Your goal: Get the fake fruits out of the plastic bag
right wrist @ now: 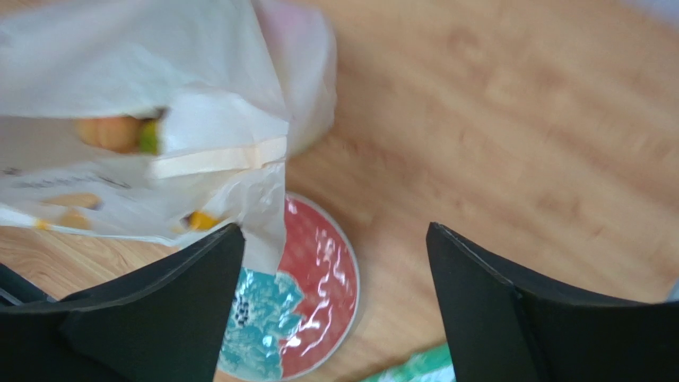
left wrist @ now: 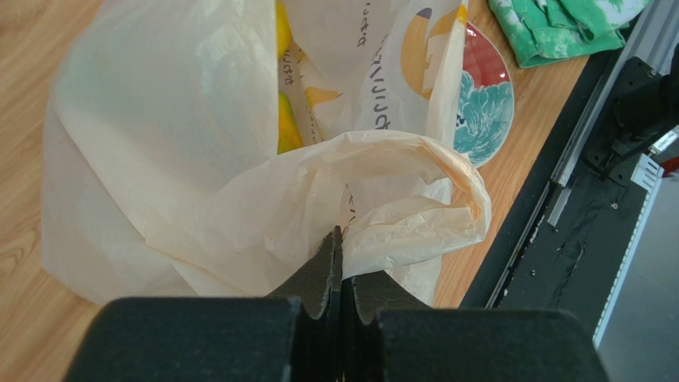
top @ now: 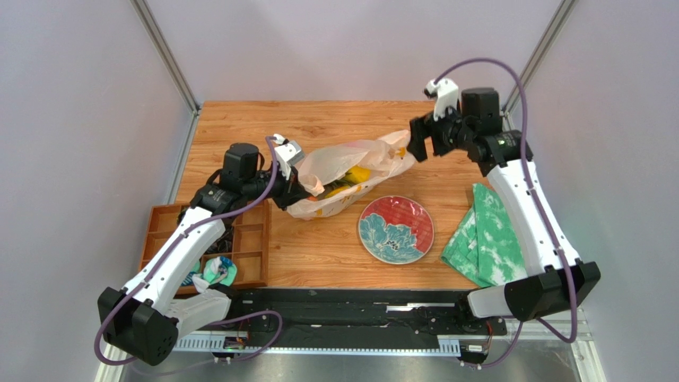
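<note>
The plastic bag (top: 351, 179) lies crumpled on the wooden table, its mouth open upward between my grippers. Yellow fake fruits (top: 356, 175) show inside it, and in the left wrist view a yellow fruit (left wrist: 285, 127) sits deep in the opening. My left gripper (left wrist: 341, 239) is shut on a bunched fold of the bag's rim (left wrist: 414, 199). My right gripper (right wrist: 333, 231) hangs open just off the bag's far right end (top: 398, 151), nothing between its fingers. A loose corner of the bag (right wrist: 255, 215) hangs beside its left finger. An orange and green fruit (right wrist: 119, 131) shows in the bag's open mouth.
A red and teal patterned plate (top: 396, 229) sits right in front of the bag. A green-and-white cloth (top: 482, 239) lies at the right, by the right arm. A wooden compartment tray (top: 239, 239) with small items stands at the left. A black rail (top: 351, 306) runs along the near edge.
</note>
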Motion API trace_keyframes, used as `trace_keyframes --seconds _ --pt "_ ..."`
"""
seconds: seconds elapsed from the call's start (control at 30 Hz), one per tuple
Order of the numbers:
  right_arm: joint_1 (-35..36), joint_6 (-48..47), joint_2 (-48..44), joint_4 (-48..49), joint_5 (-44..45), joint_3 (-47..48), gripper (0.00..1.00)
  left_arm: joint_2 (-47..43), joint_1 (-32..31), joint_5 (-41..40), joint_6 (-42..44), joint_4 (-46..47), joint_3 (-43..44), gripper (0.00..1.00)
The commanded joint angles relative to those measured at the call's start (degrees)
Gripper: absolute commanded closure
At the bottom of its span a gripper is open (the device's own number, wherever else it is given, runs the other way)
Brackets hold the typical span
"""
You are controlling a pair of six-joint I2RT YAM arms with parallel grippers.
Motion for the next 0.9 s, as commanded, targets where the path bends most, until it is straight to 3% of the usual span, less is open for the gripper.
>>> trace_keyframes --seconds 0.0,0.03,0.07,0.23,0.27,0.3,0.47,0.6,0.73,0.87 --pt "7.60 -7.02 -0.55 -0.78 -10.05 15.35 0.18 -2.09 0.25 -1.58 -3.62 4.65 -1.01 1.00" --pt "9.79 -8.43 1.64 -1.31 -10.33 15.90 0.22 -2.45 0.25 -2.28 -4.15 4.92 -1.62 1.00" --pt "13.73 -10.27 2.79 -2.10 -10.33 15.99 0.33 -2.80 0.25 -3.76 -5.03 5.19 -1.89 1.00" --pt "18.42 -11.26 11.92 -0.88 -14.01 14.94 0.63 -5.52 0.33 -7.99 -8.72 5.10 -3.47 1.00" --pt "19.56 -11.43 13.42 -1.23 -14.63 15.11 0.78 -6.14 0.51 -8.69 -9.34 5.02 -3.56 1.00" --pt "20.09 -12.13 14.83 -1.49 -15.16 15.37 0.83 -6.40 0.68 -8.87 -9.52 5.19 -3.91 1.00" --pt "23.51 -12.48 24.13 2.45 -9.64 13.71 0.92 -8.25 1.30 -8.88 -11.53 6.42 -5.93 1.00" --pt "27.03 -12.92 27.41 -1.04 -4.17 11.87 0.96 -9.13 2.27 -8.88 -14.00 6.51 -7.42 1.00" --pt "31.87 -14.16 22.50 -7.82 -2.77 2.92 0.97 -9.74 2.53 -9.75 -13.65 5.89 -8.04 1.00" --pt "30.47 -14.33 18.71 -7.73 -2.33 -3.16 0.97 -9.75 2.53 -8.61 -13.91 6.07 -9.00 1.00"
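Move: Just left of the open right fingers, some 4 cm away and level fore-and-aft, is the loose bag end, roughly 10 cm below them. The yellow mango in the bag's mouth lies about 16 cm to the right hand's left, 3 cm back and 20 cm below; the plate is some 8 cm left, 15 cm back and 25 cm below. From the left hand, pinching the other handle, the mango lies around 12 cm right, 7 cm ahead and 17 cm lower. Arcing over the loose bag end, the right hand swings left about 20 cm while rising some 12 cm, then plunges well below its start into the bag's mouth beside the mangoes, finally drawing back roughly 10 cm. Its open fingers shut empty on the way, and the wrist turns counter-clockwise to point steeply down. The left hand keeps its pinch, easing 3 cm left and turning slightly counter-clockwise. ##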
